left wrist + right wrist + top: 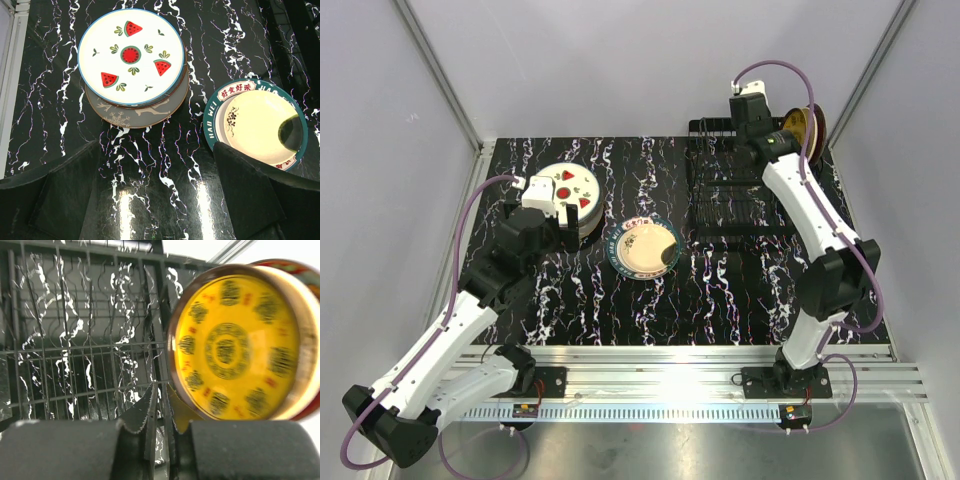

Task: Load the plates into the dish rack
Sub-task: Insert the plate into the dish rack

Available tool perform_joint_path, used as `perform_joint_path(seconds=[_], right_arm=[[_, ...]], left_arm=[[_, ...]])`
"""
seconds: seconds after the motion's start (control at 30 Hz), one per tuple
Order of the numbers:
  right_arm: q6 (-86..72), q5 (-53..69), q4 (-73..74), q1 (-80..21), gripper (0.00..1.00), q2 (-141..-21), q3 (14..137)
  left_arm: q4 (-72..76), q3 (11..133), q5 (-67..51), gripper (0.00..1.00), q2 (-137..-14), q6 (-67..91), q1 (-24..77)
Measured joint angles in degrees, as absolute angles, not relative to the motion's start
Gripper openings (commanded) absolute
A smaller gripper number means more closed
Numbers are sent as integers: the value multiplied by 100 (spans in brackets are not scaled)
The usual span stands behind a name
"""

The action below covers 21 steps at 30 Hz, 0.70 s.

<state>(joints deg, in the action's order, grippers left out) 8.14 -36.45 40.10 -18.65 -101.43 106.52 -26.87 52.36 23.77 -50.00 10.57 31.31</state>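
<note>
The dish rack (725,195) is a black wire frame at the back right of the table. A yellow plate with a brown rim (235,347) stands on edge at its right end, with a red-rimmed plate (310,280) behind it; both show as the upright plates (803,125). My right gripper (161,405) hangs over the rack (75,365), shut with nothing between its fingers, just left of the yellow plate. My left gripper (160,190) is open above bare table, near a stack topped by a watermelon plate (131,55) and left of a teal-rimmed cream plate (260,125).
Under the watermelon plate (568,185) lies a grey-brown plate with a pale branch pattern (135,112). The teal-rimmed plate (642,247) lies flat near the table's middle. White walls close in the black marbled table (720,300) on three sides, and a metal rail runs along the near edge.
</note>
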Motion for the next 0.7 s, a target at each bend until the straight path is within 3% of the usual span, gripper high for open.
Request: perform_joint_path(seconds=[0.7], right_arm=[[869,-3640,3706,-1347,13,-10565,10335]], left_arm=[[-2687,5236,2375,99,-4998,1057,3133]])
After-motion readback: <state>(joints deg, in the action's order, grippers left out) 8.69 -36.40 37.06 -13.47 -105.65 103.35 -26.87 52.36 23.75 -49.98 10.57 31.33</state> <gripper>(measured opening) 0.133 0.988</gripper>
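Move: The yellow plate, already standing in the rack, has its middle about 8 cm to the right of the empty right hand, some 2 cm ahead and 3 cm lower. The cream plate stands behind it, roughly 4 cm farther right, and the red plate another 3 cm or so beyond that, both level with the yellow one. From the idle left hand, the yellow plate is about 56 cm right and 20 cm ahead, at nearly the same height. Towards the left-facing side of the yellow plate, the right hand sinks about 5 cm over the rack, dropping steeply at first and then swinging about 4 cm right, with a little forward reach. The fingers stay nearly shut and empty, and the wrist turns some 5 degrees clockwise. The tips end close by the plate's rim; contact can't be seen. ##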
